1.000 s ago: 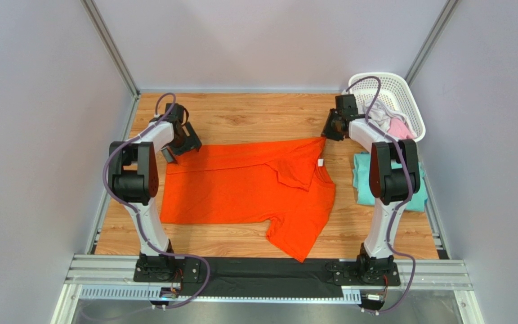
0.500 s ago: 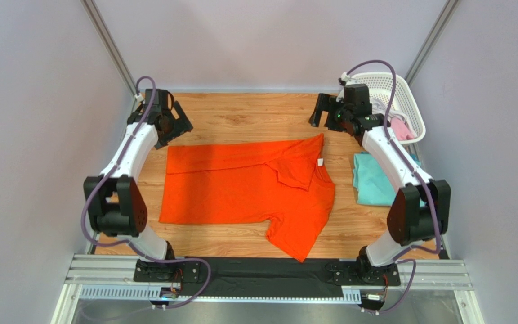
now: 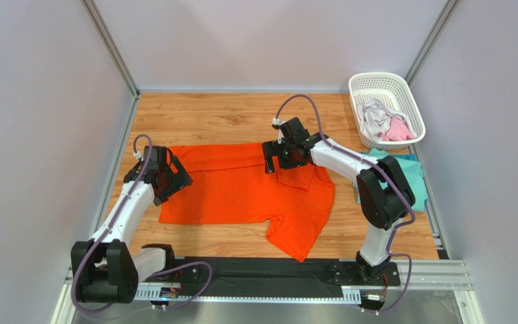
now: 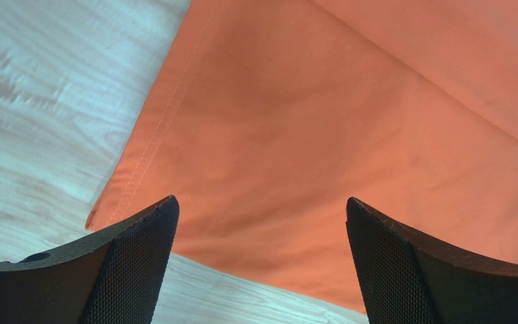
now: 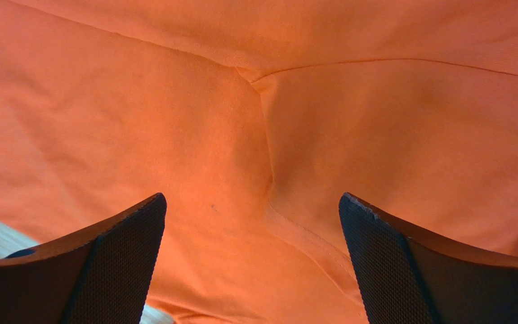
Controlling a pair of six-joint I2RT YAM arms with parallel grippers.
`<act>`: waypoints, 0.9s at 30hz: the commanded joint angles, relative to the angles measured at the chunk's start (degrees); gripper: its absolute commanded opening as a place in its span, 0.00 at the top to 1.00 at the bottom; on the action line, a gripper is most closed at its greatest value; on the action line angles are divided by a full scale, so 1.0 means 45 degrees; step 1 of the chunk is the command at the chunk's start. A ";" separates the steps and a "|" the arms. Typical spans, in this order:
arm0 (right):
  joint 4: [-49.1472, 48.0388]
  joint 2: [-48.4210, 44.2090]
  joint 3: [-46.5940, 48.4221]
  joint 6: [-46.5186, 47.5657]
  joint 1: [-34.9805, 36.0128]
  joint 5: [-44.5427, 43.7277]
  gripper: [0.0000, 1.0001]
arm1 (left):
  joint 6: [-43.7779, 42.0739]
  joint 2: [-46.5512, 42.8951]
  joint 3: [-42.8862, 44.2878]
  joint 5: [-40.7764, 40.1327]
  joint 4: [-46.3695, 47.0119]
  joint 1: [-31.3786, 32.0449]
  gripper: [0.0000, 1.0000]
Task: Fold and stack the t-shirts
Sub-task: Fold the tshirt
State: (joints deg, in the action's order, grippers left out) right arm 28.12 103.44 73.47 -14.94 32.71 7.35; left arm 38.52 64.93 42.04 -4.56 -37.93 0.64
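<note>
The orange t-shirt (image 3: 241, 189) lies spread on the wooden table, its far edge folded over. My left gripper (image 3: 167, 179) is open and empty above the shirt's left edge; the left wrist view shows the orange cloth (image 4: 322, 128) and its hem between the spread fingers (image 4: 133, 263). My right gripper (image 3: 278, 158) is open and empty over the folded sleeve near the collar; the right wrist view shows a seam of the orange shirt (image 5: 268, 182) between the fingers (image 5: 116, 256). A folded teal t-shirt (image 3: 414, 172) lies at the right, partly behind the right arm.
A white lattice basket (image 3: 403, 91) stands at the back right with pale grey-white cloth (image 3: 375, 115) and pink cloth (image 3: 399, 129) in it. Bare wood (image 3: 228, 115) shows behind the shirt. Grey walls close in the sides.
Both grippers moved from the table's far corners in toward me, the left to the shirt's left edge, the right to the folded sleeve. The shirt has not moved.
</note>
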 commanded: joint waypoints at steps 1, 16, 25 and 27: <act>0.0060 0.0684 0.0919 0.0000 0.0289 -0.0346 0.00 | 0.0871 -0.0929 -0.0493 -0.0469 -0.0262 -0.0065 0.00; 0.0020 0.1780 0.0783 0.0508 0.1539 -0.0774 0.00 | 0.1771 -0.1946 -0.1100 -0.0648 -0.1004 -0.0084 0.00; 0.0137 0.1487 0.0392 0.0526 0.1618 -0.0794 0.00 | 0.2727 -0.3274 -0.1607 -0.1544 -0.1882 -0.0065 0.00; 0.0254 0.1079 0.0450 0.0508 0.1618 -0.1067 0.00 | 0.3137 -0.3392 -0.1725 -0.1740 -0.2194 -0.0084 0.00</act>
State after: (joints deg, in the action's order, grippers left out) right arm 28.58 111.02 75.72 -13.45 39.75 4.51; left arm 49.30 50.81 35.44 -9.87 -44.62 0.64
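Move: The right hand, open, hovers above the t-shirt's turned-over sleeve: the sleeve's left corner is roughly 5 cm below and 3 cm back, level sideways. From that hand, the near armpit notch lies 16 cm back and 2 cm left, and the near sleeve some 21 cm back and 7 cm right. From the left hand, the near hem corner is about 8 cm back, 6 cm left and 7 cm below; the folded strip's inner edge runs 11 cm ahead, at its nearest straight ahead. The right hand's right-hand fingertip comes down to touch the turned-over sleeve beside its left corner, after the open hand sinks about 4 cm, drifts left and then back, and slows to a stop. Meanwhile the open left hand draws back some 4 cm over the shirt towards the near hem corner, turning about 10 degrees counter-clockwise and staying clear of the cloth. ##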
